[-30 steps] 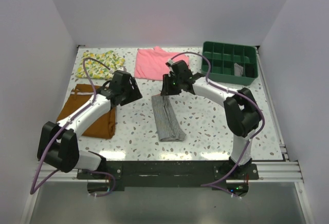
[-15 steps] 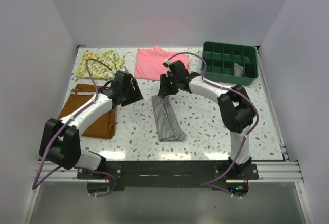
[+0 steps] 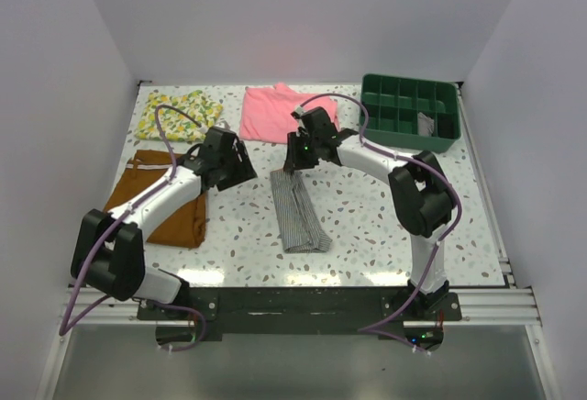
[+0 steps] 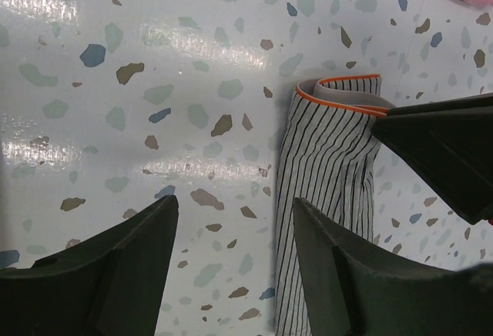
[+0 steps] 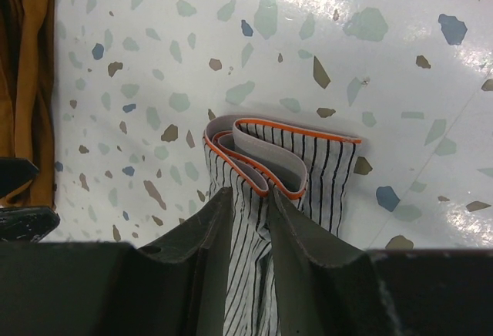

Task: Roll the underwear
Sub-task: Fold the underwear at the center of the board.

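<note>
The underwear is a grey-and-white striped garment folded into a long narrow strip in the middle of the table, with its orange-edged waistband at the far end. My right gripper sits at that far end. In the right wrist view it is still slightly open, closing on the striped fabric just below the folded waistband. My left gripper hovers just left of the strip. In the left wrist view it is open and empty, with the underwear partly under its right finger.
Rust-brown shorts lie at the left, a yellow flowered garment at the far left and a pink folded garment behind the grippers. A green compartment tray stands at the far right. White walls enclose the table.
My right gripper has shifted slightly left onto the waistband end of the underwear. My left gripper has edged a little to the right. The underwear strip has not moved.
</note>
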`<state>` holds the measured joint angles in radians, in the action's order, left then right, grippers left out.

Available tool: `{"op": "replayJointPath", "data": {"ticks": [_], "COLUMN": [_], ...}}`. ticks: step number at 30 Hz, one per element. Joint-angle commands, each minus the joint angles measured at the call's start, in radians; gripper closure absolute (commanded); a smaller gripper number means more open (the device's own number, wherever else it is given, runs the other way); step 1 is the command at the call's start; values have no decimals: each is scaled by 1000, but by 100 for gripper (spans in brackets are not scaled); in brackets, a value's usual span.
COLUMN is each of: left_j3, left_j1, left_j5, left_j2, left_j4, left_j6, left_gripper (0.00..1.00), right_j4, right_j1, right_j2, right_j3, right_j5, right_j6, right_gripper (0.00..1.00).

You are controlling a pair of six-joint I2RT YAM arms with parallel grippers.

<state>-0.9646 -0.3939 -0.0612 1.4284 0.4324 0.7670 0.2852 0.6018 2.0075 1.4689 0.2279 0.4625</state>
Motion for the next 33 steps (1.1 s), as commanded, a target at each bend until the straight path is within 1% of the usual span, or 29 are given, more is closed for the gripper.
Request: {"op": "replayJointPath", "data": {"ticks": [1,9,15,16,19,21,22,24,33], "left_j3": [15,15,18,15,7,7,9,13,33], "left_j1": [0,-2,0,0,0,-2,0,0,0], "left_j5": [20,24,34,34,40,41,41,40,43], "left_j2": [9,18,24,24,29,29,29,23,9], "left_j4": [-32,-37,-47,-47,-46,-46,-44,-44,-46], "left_j6": [12,11,18,20,18,17,17,15,25], "left_gripper": [34,35,35,35,35,35,35,35,35], "right_j4": [3,32,42,48,58,63,65,63,66], "right_j1": [-4,-4,-4,-4,-4,-4,-5,-4,-11], "right_j2": [-4,5,14,16,23,27,28,22,-33], "right_j3": [18,14,22,27,48,53,57,57,47], "right_j5": [24,11,19,18,24,24,21,8,-78], "right_j6": [2,-1,-7,-8,-18,-19,-21,-21,-45], "right_gripper": [70,71,78,82,86,90,95,100,100]}}
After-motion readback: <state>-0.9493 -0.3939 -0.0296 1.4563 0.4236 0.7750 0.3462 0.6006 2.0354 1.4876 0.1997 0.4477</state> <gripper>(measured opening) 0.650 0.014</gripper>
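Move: Between and just under the right hand's slightly open fingertips stands the folded waistband edge of the underwear, hardly 1 cm back and roughly 2 cm below. The pink cloth lies some 16 cm ahead of that hand and level sideways; the brown garment is about 30 cm to its left and 7 cm back. From the left hand the waistband edge is about 10 cm to the right, 5 cm ahead and 5 cm below. Sinking about 1.5 cm onto the underwear's waistband, with a drift of nearly 1 cm to the right, the right hand closes its fingers from about a third open to fully shut. They pinch the raised inner fold of the orange-edged band, and the wrist tilts only some 5 degrees. ##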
